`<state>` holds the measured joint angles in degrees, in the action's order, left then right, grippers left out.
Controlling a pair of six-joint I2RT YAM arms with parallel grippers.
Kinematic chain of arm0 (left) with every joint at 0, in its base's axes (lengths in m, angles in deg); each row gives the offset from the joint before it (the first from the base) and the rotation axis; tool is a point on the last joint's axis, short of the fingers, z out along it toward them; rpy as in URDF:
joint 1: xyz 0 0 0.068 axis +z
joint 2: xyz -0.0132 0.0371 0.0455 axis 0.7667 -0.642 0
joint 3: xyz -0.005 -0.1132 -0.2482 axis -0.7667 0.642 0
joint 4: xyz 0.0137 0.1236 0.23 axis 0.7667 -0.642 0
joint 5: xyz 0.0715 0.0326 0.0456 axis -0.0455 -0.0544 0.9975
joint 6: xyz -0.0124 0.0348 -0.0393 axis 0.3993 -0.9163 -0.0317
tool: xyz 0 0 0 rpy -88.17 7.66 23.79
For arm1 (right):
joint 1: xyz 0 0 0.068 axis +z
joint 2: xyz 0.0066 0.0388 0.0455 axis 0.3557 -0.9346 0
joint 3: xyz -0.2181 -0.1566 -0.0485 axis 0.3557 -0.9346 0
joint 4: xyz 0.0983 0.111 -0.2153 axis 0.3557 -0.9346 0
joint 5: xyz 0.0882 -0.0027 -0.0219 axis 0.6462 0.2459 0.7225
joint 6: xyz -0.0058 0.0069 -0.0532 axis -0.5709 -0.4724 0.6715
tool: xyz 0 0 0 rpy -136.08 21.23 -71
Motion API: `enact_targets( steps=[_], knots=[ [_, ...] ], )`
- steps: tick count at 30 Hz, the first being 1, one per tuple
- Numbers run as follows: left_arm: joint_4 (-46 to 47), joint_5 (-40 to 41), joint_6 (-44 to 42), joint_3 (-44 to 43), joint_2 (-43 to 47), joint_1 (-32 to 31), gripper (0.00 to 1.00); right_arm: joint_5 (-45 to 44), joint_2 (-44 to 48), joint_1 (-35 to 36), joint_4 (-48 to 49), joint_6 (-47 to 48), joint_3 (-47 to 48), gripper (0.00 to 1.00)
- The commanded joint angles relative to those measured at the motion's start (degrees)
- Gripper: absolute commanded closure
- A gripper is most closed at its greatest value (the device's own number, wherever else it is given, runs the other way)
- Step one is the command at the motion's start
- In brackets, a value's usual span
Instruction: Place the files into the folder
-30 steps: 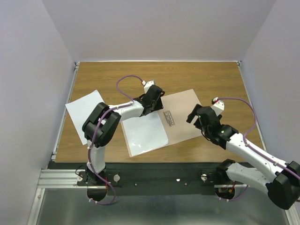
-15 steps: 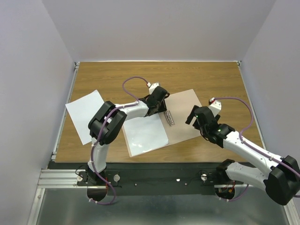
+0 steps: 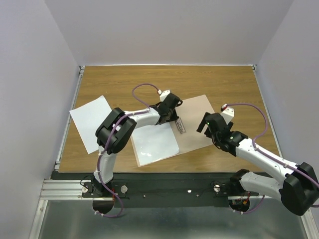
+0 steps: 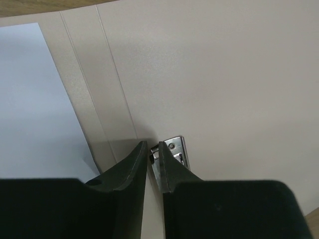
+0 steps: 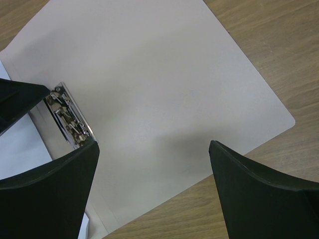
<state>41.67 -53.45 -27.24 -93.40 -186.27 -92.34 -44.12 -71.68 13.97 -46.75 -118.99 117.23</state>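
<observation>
The tan folder (image 3: 199, 124) lies open mid-table, its metal clip (image 3: 180, 125) along the fold. One white file (image 3: 154, 142) rests on the folder's left leaf, and another file (image 3: 92, 122) lies on the wood at the left. My left gripper (image 3: 174, 118) is at the clip's far end. In the left wrist view its jaws (image 4: 152, 146) stand nearly together with the edge of the clip (image 4: 175, 147) between the tips. My right gripper (image 5: 153, 144) hovers wide open over the bare right leaf (image 5: 164, 74), holding nothing.
The wooden tabletop (image 3: 224, 84) is bounded by grey walls at the back and sides. A metal rail (image 3: 65, 189) runs along the near edge by the arm bases. The left arm's purple cable (image 3: 142, 89) loops above the folder's far edge.
My left gripper has slid right along the folder's far edge to the clip and its jaws have narrowed. The right gripper has sunk slightly over the right leaf.
</observation>
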Motion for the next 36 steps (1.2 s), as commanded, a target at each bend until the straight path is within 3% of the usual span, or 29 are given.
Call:
enact_targets(
  steps=[1, 5, 8, 12, 15, 19, 24, 36],
  knots=[
    [-3.31, 1.09, 1.88, -1.49, -2.01, -0.87, 0.80, -1.40, -0.69, 0.17, 0.82, -0.14, -0.80, 0.00],
    [-3.23, 1.36, 2.77, -0.96, -2.36, -1.05, 1.00, -1.05, -1.30, 0.17, 0.99, -0.32, -0.88, 0.00],
    [-3.23, 1.71, 2.77, -1.05, -2.97, -1.13, 1.00, 0.79, -1.65, 0.17, 1.34, -0.14, -0.71, 0.00],
    [-2.44, 1.45, 1.72, -0.79, -3.24, -1.14, 1.00, 9.46, -2.18, 0.17, 4.41, 1.44, -0.80, 0.07],
    [-0.60, 0.31, 1.01, 0.44, -2.89, -1.14, 1.00, 16.24, -3.67, 0.17, 8.72, 2.58, -1.15, 0.17],
    [1.86, -0.66, -0.48, 1.76, -2.54, -1.13, 1.00, 19.07, -7.18, 0.09, 11.80, 1.27, -0.54, 0.38],
    [3.36, -2.86, -2.68, 1.77, -3.07, -1.05, 1.00, 26.35, -13.86, 0.09, 16.98, 0.30, 0.61, 0.42],
    [4.94, -4.62, -3.74, 3.35, -3.42, -0.87, 1.00, 27.86, -23.89, -1.50, 25.16, -3.66, 1.49, 0.62]
  ],
)
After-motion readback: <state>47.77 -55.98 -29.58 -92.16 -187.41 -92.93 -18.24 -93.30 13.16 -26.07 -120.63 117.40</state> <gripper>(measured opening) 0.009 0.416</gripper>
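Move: The left fingers straddle the far end of the folder's metal clip, whose middle lies about 3 cm back, 2 cm right and 1 cm below. From the right hand that clip is roughly 5 cm ahead, 12 cm left and 7 cm lower. The file sheet already in the folder centres some 9 cm back and 14 cm left of the clip; the folder's bare right half centres about 9 cm to the clip's right and level with it. At the clip's far end the left fingers shut fully and bear against the metal, then edge about 1.5 cm right with a slight clockwise turn. The right hand first sinks a little, then swings some 10 cm left and 6 cm down to the clip's near end, its fingers half closing as the wrist rolls left side up, tips down and turns counter-clockwise; touch there isn't clear. ##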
